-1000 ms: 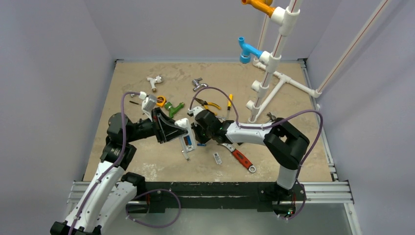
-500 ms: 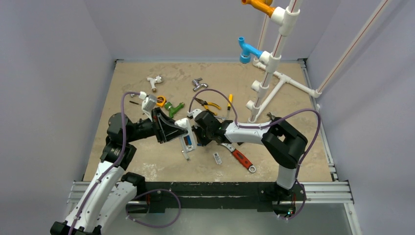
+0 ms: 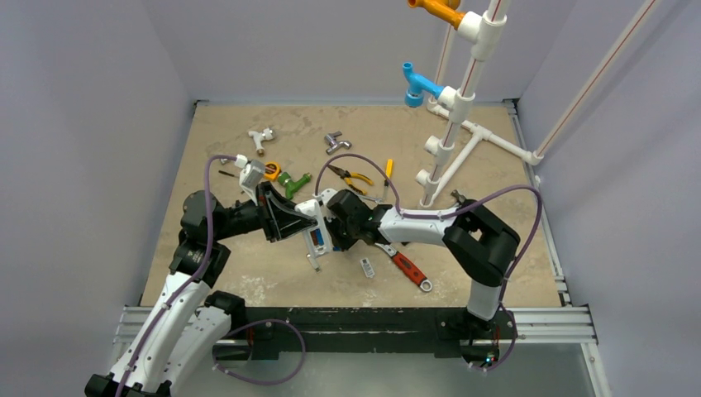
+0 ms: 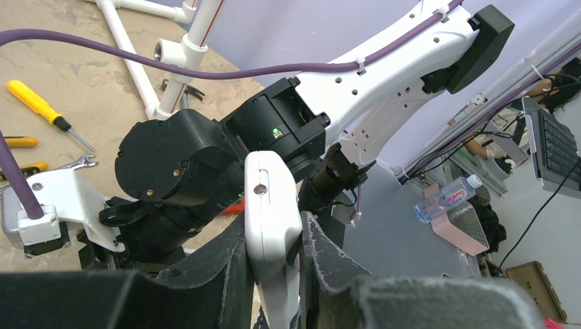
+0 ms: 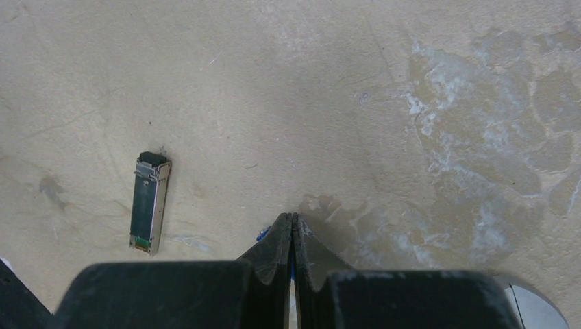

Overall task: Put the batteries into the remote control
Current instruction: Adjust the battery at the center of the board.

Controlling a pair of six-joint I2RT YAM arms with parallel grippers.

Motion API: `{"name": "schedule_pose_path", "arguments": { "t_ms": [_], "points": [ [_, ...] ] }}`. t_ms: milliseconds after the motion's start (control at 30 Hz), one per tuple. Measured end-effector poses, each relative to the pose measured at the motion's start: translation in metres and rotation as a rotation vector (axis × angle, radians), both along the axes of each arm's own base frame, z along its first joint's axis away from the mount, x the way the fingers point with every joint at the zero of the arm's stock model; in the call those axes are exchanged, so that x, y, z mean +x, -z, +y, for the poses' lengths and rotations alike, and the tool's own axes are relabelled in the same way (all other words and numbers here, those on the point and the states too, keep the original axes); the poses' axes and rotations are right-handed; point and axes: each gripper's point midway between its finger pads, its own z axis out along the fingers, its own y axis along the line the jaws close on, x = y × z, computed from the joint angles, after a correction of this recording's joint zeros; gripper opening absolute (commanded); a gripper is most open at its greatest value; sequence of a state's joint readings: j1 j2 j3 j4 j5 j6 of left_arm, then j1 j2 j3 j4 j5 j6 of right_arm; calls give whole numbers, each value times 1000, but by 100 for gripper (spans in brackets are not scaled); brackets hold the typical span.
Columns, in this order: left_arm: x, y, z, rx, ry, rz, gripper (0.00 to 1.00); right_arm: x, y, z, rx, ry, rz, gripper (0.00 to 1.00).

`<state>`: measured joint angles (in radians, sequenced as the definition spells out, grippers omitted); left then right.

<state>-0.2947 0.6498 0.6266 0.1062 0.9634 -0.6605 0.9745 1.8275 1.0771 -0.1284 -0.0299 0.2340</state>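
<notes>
My left gripper [image 3: 302, 223] is shut on the white remote control [image 3: 317, 230] and holds it tilted above the table, battery recess facing up. In the left wrist view the remote [image 4: 269, 199] is clamped edge-on between the fingers of my left gripper [image 4: 272, 229]. A blue battery [image 3: 317, 239] shows in the recess. My right gripper [image 3: 331, 235] is shut and sits low at the table, below the remote. In the right wrist view my right gripper [image 5: 292, 216] points down at the table, and a blue sliver [image 5: 262, 234] peeks out beside its left finger.
A small silvery metal piece [image 5: 149, 203] lies on the table, also in the top view [image 3: 366, 267]. A red-handled wrench [image 3: 407, 269] lies to its right. Pliers [image 3: 354, 176], a yellow screwdriver [image 3: 388, 171], a green fitting [image 3: 293, 183] and a white pipe frame [image 3: 450, 141] stand farther back.
My right gripper has shifted slightly toward the front of the table. The left gripper and the remote have stayed in place.
</notes>
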Motion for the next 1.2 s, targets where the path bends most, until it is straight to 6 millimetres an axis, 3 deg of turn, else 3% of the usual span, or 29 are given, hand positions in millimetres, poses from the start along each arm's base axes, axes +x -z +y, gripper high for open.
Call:
{"name": "schedule_pose_path", "arguments": {
  "t_ms": [600, 833, 933, 1067, 1100, 1200],
  "points": [
    [0, 0, 0, 0, 0, 0, 0, -30, 1, -7, -12, -166, 78, 0],
    [0, 0, 0, 0, -2, 0, 0, -33, -1, -25, -41, -118, 50, 5],
    [1, 0, 0, 0, -3, 0, 0, -32, -15, -35, -21, -70, 9, 16],
    [1, 0, 0, 0, -4, 0, 0, -33, -51, -34, 89, -62, -48, 25],
    [1, 0, 0, 0, -4, 0, 0, -35, -59, -33, 116, -65, -59, 25],
    [1, 0, 0, -1, -5, 0, 0, -41, -70, -33, 167, -70, -60, 7]
  ]
}}
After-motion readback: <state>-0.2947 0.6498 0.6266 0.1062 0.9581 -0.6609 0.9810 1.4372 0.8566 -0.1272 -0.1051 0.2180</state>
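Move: Under the right hand's shut fingertips lies the battery, its middle about 1 cm back and 1 cm to the right of them, some 2 cm lower. The metal module lies about 6 cm back and 6 cm left of that hand; the white cover about 6 cm back and 9 cm right; the wrench's jaw about 5 cm ahead and 10 cm right, all at table height. From the left hand, the battery is roughly 6 cm ahead, 7 cm right and 29 cm below. Raking the battery back along the table, the right hand's closed fingertips draw about 3 cm towards the base, staying low and turning some 10 degrees counter-clockwise. They then slip a little over 2 cm to the right, turning partly back, and rise about 7 cm clear of the battery, opening slightly. The left hand holds the remote still. ##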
